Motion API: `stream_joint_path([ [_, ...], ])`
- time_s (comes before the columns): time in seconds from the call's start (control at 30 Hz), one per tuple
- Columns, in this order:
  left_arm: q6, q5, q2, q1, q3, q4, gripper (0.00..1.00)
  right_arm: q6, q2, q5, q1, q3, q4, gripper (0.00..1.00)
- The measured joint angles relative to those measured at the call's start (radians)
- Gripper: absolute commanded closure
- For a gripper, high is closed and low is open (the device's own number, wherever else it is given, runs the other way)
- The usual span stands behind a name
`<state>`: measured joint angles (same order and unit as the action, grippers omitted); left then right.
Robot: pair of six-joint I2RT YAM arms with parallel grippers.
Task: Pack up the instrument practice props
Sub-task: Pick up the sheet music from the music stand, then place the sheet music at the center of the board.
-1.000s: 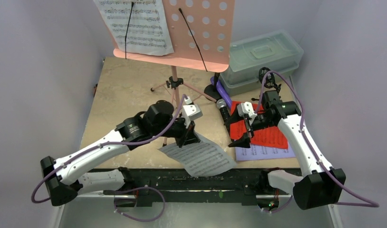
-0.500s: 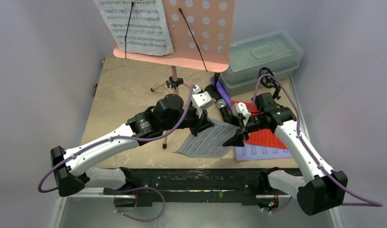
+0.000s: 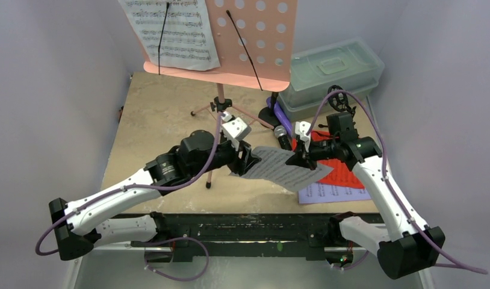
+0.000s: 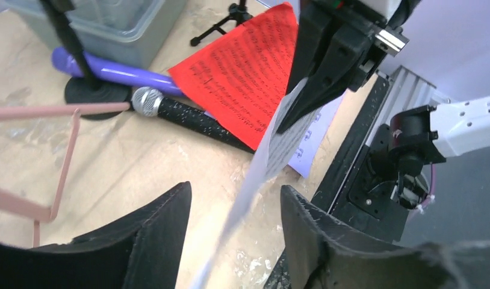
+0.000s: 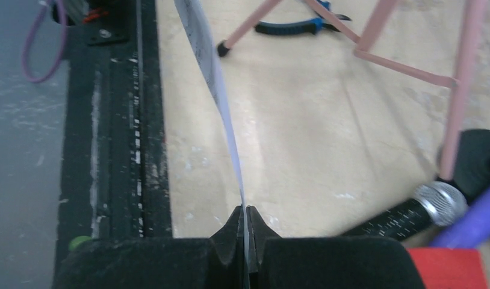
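A white music sheet [image 3: 283, 169] hangs in the air between my two grippers. My right gripper [image 3: 297, 159] is shut on its right edge; in the right wrist view the sheet [image 5: 215, 78] runs edge-on out of the closed tips [image 5: 247, 212]. My left gripper [image 3: 247, 163] is open, and the sheet [image 4: 272, 159] passes loose between its spread fingers [image 4: 235, 190]. A red sheet [image 3: 344, 172] lies on a lavender sheet [image 3: 333, 192] at the right. The black silver-headed mic [image 3: 283, 137] and purple tube [image 3: 277, 109] lie behind. The pink music rack [image 3: 254, 42] holds another white sheet [image 3: 170, 30].
A translucent lidded box [image 3: 330, 69] stands at the back right, with a black mic support [image 3: 337, 96] in front of it. Blue-handled pliers [image 5: 291, 26] lie by the rack's tripod legs [image 5: 459, 90]. The black table rail [image 3: 254, 226] runs along the near edge.
The left gripper carried the white sheet up and to the right, then opened and let go. The right gripper came in and shut on the sheet's right edge.
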<state>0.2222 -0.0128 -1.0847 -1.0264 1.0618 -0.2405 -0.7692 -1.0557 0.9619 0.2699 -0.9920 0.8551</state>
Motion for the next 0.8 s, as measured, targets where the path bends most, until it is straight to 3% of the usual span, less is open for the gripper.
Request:
stream_joint_path([
  [0.13, 0.022, 0.092, 0.121, -0.001, -0.071, 0.002, 0.23, 0.011, 0.018, -0.156, -0.001, -0.051, 0.01, 1.0],
  [0.43, 0.056, 0.226, 0.293, -0.002, -0.148, 0.004, 0.21, 0.034, 0.042, -0.455, -0.003, -0.074, 0.047, 1.0],
  [0.8, 0.084, 0.29, 0.34, -0.002, -0.189, -0.034, 0.15, 0.028, -0.048, -0.244, -0.01, -0.211, 0.18, 1.0],
])
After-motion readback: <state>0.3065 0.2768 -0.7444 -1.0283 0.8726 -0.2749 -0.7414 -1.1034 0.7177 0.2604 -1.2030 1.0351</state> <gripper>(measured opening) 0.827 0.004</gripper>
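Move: The white sheet sags between the hands, its near end still between the left hand's half-open fingers; its middle lies about 8 cm to the left hand's right and 4 cm lower. The tripod's near foot is 17 cm to that hand's left, roughly level with it, 26 cm below. From the right hand, which grips the sheet, the red sheet lies about 17 cm right, 10 cm ahead and 18 cm below; the black microphone is 2 cm right, 9 cm ahead, equally low. Leftward by some 9 cm, the left hand draws back off the white sheet, its already parted fingers opening wider as it turns about 15 degrees counter-clockwise. The right hand keeps its pinch, first carrying the sheet about 6 cm right and 4 cm forward while its fingertips tip down and turn clockwise, then easing part way back left and back, undoing some of that turn and rising 2 cm. ##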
